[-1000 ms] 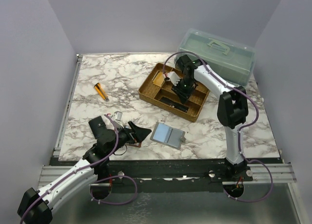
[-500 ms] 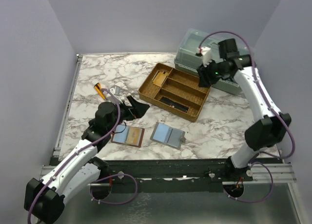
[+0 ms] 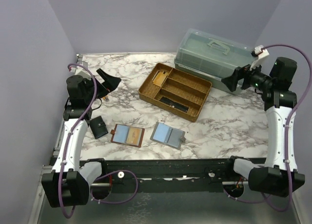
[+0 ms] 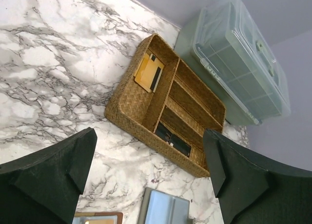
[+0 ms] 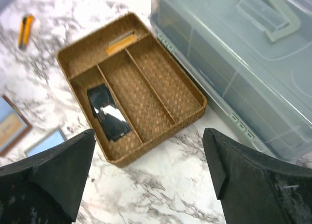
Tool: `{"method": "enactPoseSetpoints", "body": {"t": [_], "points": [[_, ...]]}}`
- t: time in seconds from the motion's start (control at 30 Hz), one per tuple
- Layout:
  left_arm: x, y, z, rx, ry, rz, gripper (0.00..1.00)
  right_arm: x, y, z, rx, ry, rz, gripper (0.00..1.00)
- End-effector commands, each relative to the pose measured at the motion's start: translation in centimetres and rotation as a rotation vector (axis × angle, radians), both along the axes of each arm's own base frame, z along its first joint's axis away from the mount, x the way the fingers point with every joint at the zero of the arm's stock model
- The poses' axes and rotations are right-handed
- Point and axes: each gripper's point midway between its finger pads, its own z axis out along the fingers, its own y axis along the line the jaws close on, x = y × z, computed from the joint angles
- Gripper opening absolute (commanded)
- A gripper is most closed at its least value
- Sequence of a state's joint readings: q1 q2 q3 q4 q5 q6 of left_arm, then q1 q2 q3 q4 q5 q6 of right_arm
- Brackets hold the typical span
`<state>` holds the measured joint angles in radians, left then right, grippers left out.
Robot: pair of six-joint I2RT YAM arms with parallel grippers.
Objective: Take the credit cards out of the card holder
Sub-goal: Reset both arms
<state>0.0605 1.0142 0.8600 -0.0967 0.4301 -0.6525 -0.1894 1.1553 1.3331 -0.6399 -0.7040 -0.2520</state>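
The card holder [image 3: 127,135] lies open and flat near the front edge, reddish-brown with one blue and one tan panel; its edge shows in the left wrist view [image 4: 97,217] and the right wrist view [image 5: 12,124]. A tan card [image 3: 158,78] [image 4: 149,72] [image 5: 121,43] and black cards [image 3: 174,104] [image 4: 173,138] [image 5: 108,112] lie in the wicker tray [image 3: 195,113]. My left gripper [image 3: 108,81] [image 4: 148,155] hangs open and empty high at the far left. Raised at the right, my right gripper [image 3: 234,81] [image 5: 148,155] is open and empty.
A blue-grey folder [image 3: 167,135] [image 4: 163,209] lies open right of the card holder. A small black case [image 3: 99,127] sits to its left. A clear plastic box [image 3: 214,55] [image 5: 243,63] stands behind the tray. An orange cutter [image 5: 24,29] lies at the far left.
The right gripper left the tray, swung up to the right and opened. The left arm pulled back from the card holder to the far left, uncovering the holder and the black case.
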Motion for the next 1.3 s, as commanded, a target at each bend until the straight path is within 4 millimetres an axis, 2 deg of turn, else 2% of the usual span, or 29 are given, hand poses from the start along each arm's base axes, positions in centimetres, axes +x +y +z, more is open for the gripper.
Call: {"method": "enactPoseSetpoints", "body": {"t": [0.0,0.1,0.2,0.53,0.9,1.27], "points": [[-0.5,-0.2,1.4,-0.011,0.01,-0.022,0.99,-0.9,-0.7,3.3,0.215,-0.071,-0.001,1.0],[-0.7,0.3,2.8,0.024,-0.016,-0.002,0.99,-1.5,-2.4,4.5,0.322,-0.078,-0.088,1.0],[-1.0,1.1,3.6,0.08,-0.012,0.023,0.99,-1.9,-3.2,5.2,0.332,-0.102,-0.14,0.99],[-2.8,2.4,3.8,0.2,-0.02,0.092,0.99,-3.3,-1.1,6.3,0.285,-0.11,0.048,0.98],[-4.1,1.2,4.1,0.23,-0.042,0.048,0.99,-3.2,-2.0,6.9,0.362,-0.078,-0.088,0.99],[-4.8,0.5,3.6,0.209,-0.046,0.013,0.99,-3.6,-1.6,6.6,0.422,-0.048,-0.087,1.0]]}}
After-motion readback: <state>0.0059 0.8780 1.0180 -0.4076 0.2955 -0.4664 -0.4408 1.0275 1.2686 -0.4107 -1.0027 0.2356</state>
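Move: The open grey card holder lies about 14 cm back, 23 cm right and 27 cm below the left hand; the brown card holder is 14 cm back and 4 cm right of that hand, and the basket tray 8 cm ahead and 27 cm right. From the right hand the grey card holder is some 13 cm back, 26 cm left and 31 cm below, with the tray 9 cm ahead, 22 cm left, and the clear box about 20 cm straight ahead. The card holders and tray are left alone while both empty hands, still wide open, ease up and away from them. The right rises about 6 cm and draws back 3, swinging some 4 cm right and then partly back left, its left side rolling up. The left lifts about 4 cm, then draws back as far, rolling slightly the same way. ##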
